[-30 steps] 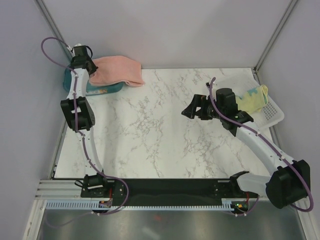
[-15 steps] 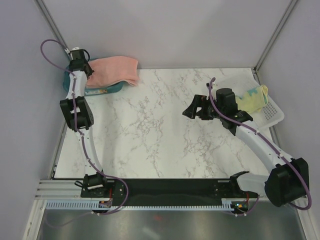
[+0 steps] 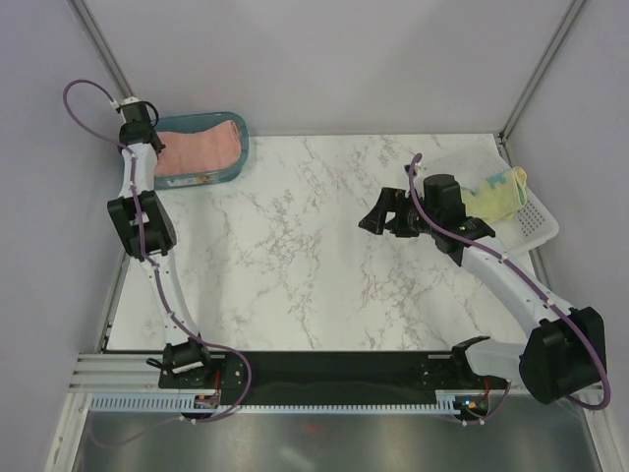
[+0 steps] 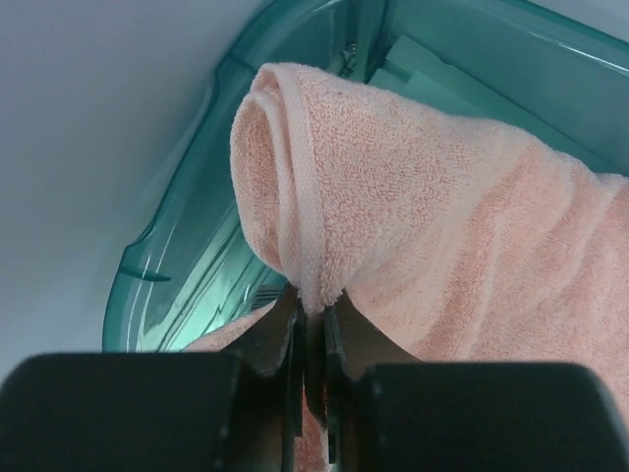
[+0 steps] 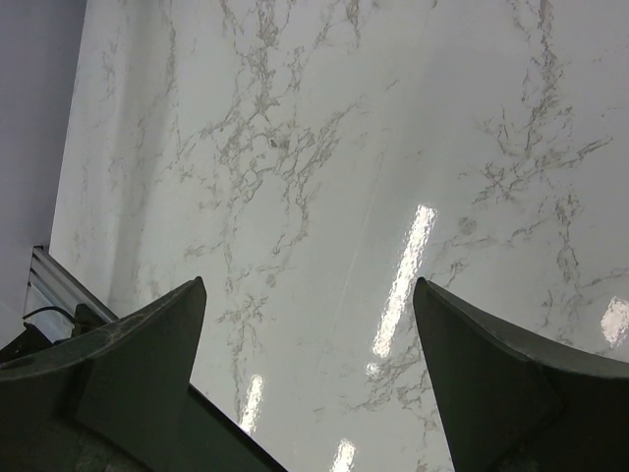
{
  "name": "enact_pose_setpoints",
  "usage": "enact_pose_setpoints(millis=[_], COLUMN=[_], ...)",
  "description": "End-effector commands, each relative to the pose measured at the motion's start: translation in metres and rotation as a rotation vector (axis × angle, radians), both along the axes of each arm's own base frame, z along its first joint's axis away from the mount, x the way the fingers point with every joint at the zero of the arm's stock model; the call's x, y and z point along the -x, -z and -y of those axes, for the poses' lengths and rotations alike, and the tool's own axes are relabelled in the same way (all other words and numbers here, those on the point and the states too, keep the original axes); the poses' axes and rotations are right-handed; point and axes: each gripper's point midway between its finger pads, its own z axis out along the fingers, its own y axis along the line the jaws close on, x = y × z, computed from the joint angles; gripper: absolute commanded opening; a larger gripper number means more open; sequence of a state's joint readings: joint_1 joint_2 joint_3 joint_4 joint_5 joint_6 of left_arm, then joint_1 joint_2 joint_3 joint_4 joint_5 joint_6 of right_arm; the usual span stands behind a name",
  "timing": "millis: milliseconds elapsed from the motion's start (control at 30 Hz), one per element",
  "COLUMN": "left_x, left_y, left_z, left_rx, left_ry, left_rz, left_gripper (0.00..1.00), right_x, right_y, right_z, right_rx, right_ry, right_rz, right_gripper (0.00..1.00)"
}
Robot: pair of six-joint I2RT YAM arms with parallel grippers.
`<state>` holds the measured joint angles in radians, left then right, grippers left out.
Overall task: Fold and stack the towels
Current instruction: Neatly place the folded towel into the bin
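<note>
The folded salmon-pink towel [image 3: 201, 147] lies inside the teal bin [image 3: 239, 147] at the table's back left. My left gripper [image 3: 154, 145] is at the towel's left end and is shut on its hem. In the left wrist view the jaws [image 4: 313, 300] pinch a rolled edge of the pink towel [image 4: 442, 226] above the bin's wall [image 4: 187, 246]. A pale yellow towel [image 3: 501, 192] hangs crumpled in the white basket [image 3: 536, 231] at the right. My right gripper [image 3: 378, 218] hovers open over the marble just left of the basket, and the right wrist view shows nothing between its fingers [image 5: 307, 285].
The marble table [image 3: 295, 265] spreads between the two arms. Grey walls close in at the left, back and right. The arm bases sit on a black rail [image 3: 324, 369] at the near edge.
My left gripper has drawn back to the left with the pink towel. The towel, which hung over the bin's right rim, now lies within the bin. The right arm has not moved.
</note>
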<state>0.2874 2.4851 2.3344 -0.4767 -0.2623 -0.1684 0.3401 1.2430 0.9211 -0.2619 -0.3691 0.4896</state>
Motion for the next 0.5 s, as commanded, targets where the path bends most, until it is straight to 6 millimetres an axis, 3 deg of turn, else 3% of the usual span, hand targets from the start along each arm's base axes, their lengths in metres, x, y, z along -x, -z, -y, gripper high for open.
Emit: enact_pose_setpoints(millis=[0,33,100,200,233,300,367,433,467], left_x=[-0.009,-0.010,-0.012,-0.017,-0.020,-0.023,-0.027,-0.027,-0.026], left_y=[-0.002,-0.002,-0.005,-0.020,-0.033,-0.044,-0.068,-0.075,-0.089], left_z=[-0.018,-0.021,-0.023,-0.023,-0.018,-0.004,0.018,0.037,0.048], left_rx=[-0.082,-0.094,-0.114,-0.120,-0.104,-0.062,-0.010,0.033,0.030], left_ry=[0.000,-0.004,-0.005,-0.001,0.024,0.062,0.136,0.182,0.203], left_rz=[0.020,0.026,0.033,0.076,0.108,0.143,0.201,0.220,0.238], left_gripper=[0.15,0.26,0.32,0.50,0.58,0.63,0.67,0.76,0.80], right_x=[-0.003,-0.003,-0.004,-0.005,-0.005,-0.006,-0.008,-0.008,-0.009], right_y=[-0.005,-0.005,-0.005,-0.003,-0.002,-0.003,-0.004,-0.010,-0.011], right_z=[0.000,0.000,0.000,0.002,0.002,0.001,0.001,0.000,0.000], right_rx=[-0.012,-0.009,-0.009,-0.001,-0.001,-0.004,-0.006,-0.014,-0.012], right_ry=[-0.008,-0.008,-0.005,0.005,0.006,0.007,0.008,0.008,0.012], right_rz=[0.034,0.036,0.037,0.034,0.032,0.029,0.029,0.041,0.043], right_gripper=[0.94,0.94,0.95,0.95,0.95,0.95,0.95,0.95,0.95])
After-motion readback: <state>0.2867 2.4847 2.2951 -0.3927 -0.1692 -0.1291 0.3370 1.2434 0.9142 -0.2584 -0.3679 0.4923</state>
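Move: The left gripper still pinches the left end of the folded towel, inside the left part of the bin. The middle of the bin is some 7 cm to the right, 1 cm ahead and about 7 cm down; the middle of the towel is roughly 10 cm right, 1 cm ahead and 6 cm down. The bin's left rim stands about 5 cm left, 1 cm ahead and 2 cm down. From the right hand, the bin lies some 50 cm left, 31 cm ahead and 13 cm below. Open the left fingers wide from their pinch and let go of the towel's end in the bin, sinking about 1.5 cm as they spread and easing slightly left towards the rim. Then, still opening, bring the hand back right about 2.5 cm and a little forward, over the towel, rising about 1 cm and turning a few degrees clockwise. ##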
